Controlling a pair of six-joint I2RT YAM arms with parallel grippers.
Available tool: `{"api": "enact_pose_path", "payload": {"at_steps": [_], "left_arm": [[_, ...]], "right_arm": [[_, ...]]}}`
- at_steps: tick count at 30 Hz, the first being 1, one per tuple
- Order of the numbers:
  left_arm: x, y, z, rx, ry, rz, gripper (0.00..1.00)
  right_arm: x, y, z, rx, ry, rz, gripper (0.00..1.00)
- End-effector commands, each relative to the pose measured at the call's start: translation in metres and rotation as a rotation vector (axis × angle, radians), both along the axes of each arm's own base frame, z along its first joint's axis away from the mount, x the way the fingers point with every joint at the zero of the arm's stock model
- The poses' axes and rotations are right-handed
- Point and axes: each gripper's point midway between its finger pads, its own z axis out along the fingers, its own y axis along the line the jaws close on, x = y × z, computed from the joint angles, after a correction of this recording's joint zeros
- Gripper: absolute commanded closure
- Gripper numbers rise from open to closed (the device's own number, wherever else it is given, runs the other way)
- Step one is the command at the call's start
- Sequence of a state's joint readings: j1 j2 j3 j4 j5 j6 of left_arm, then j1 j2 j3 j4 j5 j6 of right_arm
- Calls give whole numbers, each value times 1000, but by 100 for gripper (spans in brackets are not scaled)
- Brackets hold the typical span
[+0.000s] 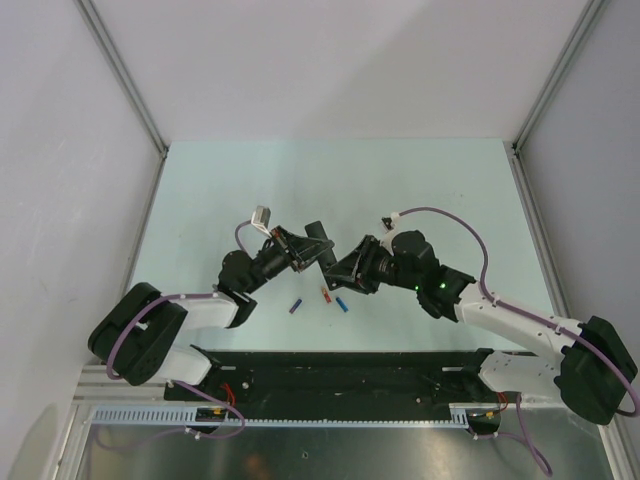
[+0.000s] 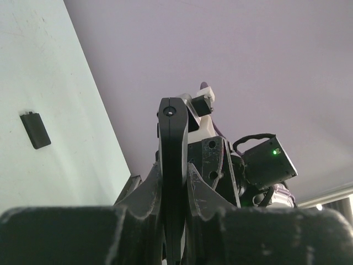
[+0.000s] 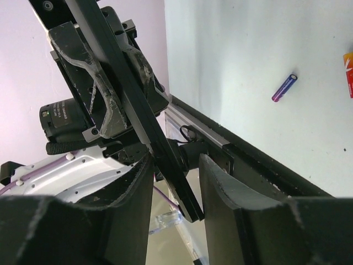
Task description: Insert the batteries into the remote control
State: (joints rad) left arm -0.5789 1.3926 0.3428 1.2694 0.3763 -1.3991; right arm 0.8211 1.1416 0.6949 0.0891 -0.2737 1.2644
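The remote control (image 1: 322, 243) is a slim black bar held above the table, with my left gripper (image 1: 298, 250) shut on it. In the left wrist view it stands edge-on between that gripper's (image 2: 174, 168) fingers. Its lower end (image 3: 176, 182) reaches between the fingers of my right gripper (image 3: 175, 185), which is open: the bar lies against one finger and a gap shows at the other finger (image 3: 220, 187). Three batteries lie on the table below: a purple-blue one (image 1: 295, 306) (image 3: 284, 88), a red-orange one (image 1: 325, 294) (image 3: 348, 74) and a bright blue one (image 1: 340, 304).
A small flat black rectangle (image 2: 35, 130) lies on the pale green table (image 1: 420, 190). Grey walls close in the left, the back and the right. A black rail (image 1: 340, 365) runs along the near edge by the arm bases.
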Motion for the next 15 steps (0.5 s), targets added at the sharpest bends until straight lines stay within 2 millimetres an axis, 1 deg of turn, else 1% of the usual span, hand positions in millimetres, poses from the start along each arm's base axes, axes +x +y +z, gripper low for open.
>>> {"api": "enact_pose_path", "payload": {"at_steps": [1,2,3,5,6,8,9,11,12,13,14,15], "left_arm": [[-3,8,58,-132,-173,23,100],[-3,8,57,-130,-171,23,100],[-3,8,55,-126,-169,24,100],[-3,8,51,-119,-161,26,100],[-2,8,48,-115,-157,26,100],[-2,8,43,-106,-145,25,100],[-2,8,42,-105,-143,25,100],[-2,8,39,-100,-138,25,100],[-1,8,39,-101,-137,26,100],[-1,9,38,-100,-136,28,100],[-1,10,39,-100,-137,28,100],[-1,11,38,-99,-136,24,100]], "right_arm": [[-14,1,-15,-34,33,43,55],[-14,1,-12,-27,24,43,50],[-14,1,-7,-16,10,43,39],[-12,0,0,1,-11,33,30],[-12,-2,6,12,-24,31,23],[-9,-3,16,27,-48,24,18],[-8,-5,24,39,-66,19,13],[-6,-9,29,30,-90,16,10],[-5,-9,42,44,-117,20,8],[-7,-12,49,35,-140,26,7],[-7,-16,51,-5,-185,33,6],[-5,-19,72,-11,-248,28,5]]}}
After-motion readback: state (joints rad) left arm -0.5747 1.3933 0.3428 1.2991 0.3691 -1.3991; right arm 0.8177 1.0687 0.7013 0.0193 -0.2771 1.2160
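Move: The remote control is held between the hands. Its middle lies about 5 cm ahead of the right hand, 1 cm to that hand's left and 1 cm higher, and its near, battery end is between the right fingertips. On the table, some 18 cm below the right hand, the blue battery is almost straight under it and the red battery about 2 cm ahead and 3 cm left. From the left hand, the remote's middle is about 2 cm back and 1 cm lower. Down and back by about 1 cm each, the right hand spreads its fingers from less than half open to nearly wide, freeing the near end of the remote. It then turns upward, climbing about 2 cm from its lowest point and easing about 1 cm right. The left hand keeps its pinch on the remote and stays nearly in place. ##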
